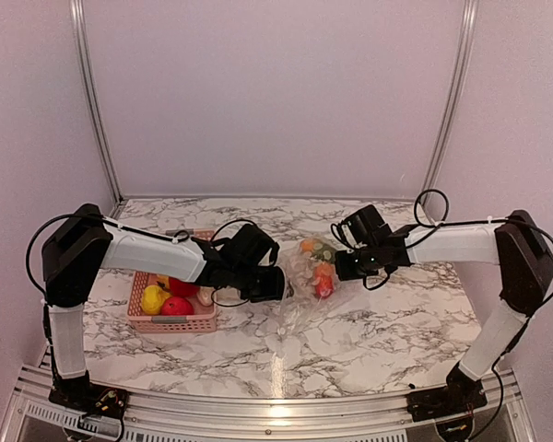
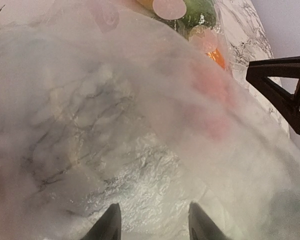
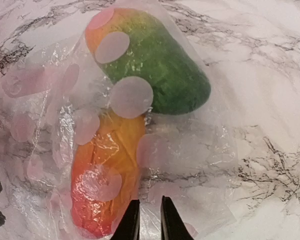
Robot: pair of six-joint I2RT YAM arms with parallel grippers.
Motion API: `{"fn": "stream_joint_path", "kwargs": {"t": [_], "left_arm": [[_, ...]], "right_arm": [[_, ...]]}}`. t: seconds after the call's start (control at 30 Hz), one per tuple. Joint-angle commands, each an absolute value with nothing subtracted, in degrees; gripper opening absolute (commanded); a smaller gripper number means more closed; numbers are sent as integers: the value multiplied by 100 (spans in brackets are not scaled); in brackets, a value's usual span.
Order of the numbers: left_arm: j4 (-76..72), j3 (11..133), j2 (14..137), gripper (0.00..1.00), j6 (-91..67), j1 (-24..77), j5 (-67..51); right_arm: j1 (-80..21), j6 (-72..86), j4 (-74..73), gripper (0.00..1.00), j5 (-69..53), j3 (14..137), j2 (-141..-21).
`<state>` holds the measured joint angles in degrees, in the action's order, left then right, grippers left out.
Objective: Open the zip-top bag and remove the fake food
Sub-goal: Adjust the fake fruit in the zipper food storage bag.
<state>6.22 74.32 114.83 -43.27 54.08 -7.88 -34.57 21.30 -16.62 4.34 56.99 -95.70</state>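
The zip-top bag (image 1: 295,304) lies crumpled in the middle of the marble table, between both grippers. Inside it are pieces of fake food (image 1: 323,276): a green and orange piece (image 3: 160,70) and an orange-red piece (image 3: 105,175) under the film (image 3: 190,150). My left gripper (image 1: 269,283) is at the bag's left side. Its fingers stand apart (image 2: 152,207) with hazy, crinkled bag film (image 2: 140,165) filling the view ahead of them. My right gripper (image 1: 346,264) hangs over the bag's right side, its fingers (image 3: 147,202) a narrow gap apart just above the film beside the orange-red piece.
A pink perforated basket (image 1: 170,323) stands left of the bag, holding a yellow piece (image 1: 153,299), red pieces (image 1: 177,307) and a whitish piece (image 1: 205,295). The right gripper's black finger (image 2: 285,92) shows at the right of the left wrist view.
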Motion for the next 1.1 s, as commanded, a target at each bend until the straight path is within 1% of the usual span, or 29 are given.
{"fn": "stream_joint_path", "kwargs": {"t": [0.0, 0.4, 0.47, 0.7, 0.83, 0.93, 1.07], "left_arm": [[501, 7521, 11500, 47, -4288, 5441, -738], [497, 7478, 11470, 47, -4274, 5440, -731], [481, 7461, 11461, 47, -4288, 5441, -725], [407, 7441, 11434, 47, -4286, 5423, -718], [396, 7423, 11418, 47, -4281, 5397, -719], [402, 7391, 11385, 47, -4280, 5381, -696], [396, 7336, 11331, 47, -4274, 5332, -667]], "right_arm": [[-3516, 2218, -1716, 13, 470, 6052, -9675], [-3516, 2282, -1315, 14, 256, 6168, -10305], [-3516, 2282, -1247, 16, 206, 6117, -10347], [-3516, 2196, -1105, 37, 212, 5954, -10345], [-3516, 2153, -1066, 45, 184, 5911, -10410], [-3511, 2125, -1063, 48, 216, 5889, -10501], [-3520, 2132, -1089, 47, 320, 5871, -10602]]}}
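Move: Just left of the right hand, about 4 cm over and roughly level fore-and-aft, lies the orange-red fake fruit inside the bag, some 4 cm below. The green mango is about 8 cm ahead of the hand and 4 cm left, at that same lower height; the left gripper stands about 13 cm left of it, nearly level. From the left hand the orange-red fruit lies some 9 cm to the right, 1 cm ahead and 4 cm below. Lifting a centimetre first while drifting forward and left, the right hand then sinks some 4 cm beside the orange-red fruit, short of the green mango. Down there the fingers spread from nearly shut to about half open as the hand eases a little more left, ending lower still with its left finger against the fruit's near side. The left hand stays put at the bag's mouth, fingers still half open. ##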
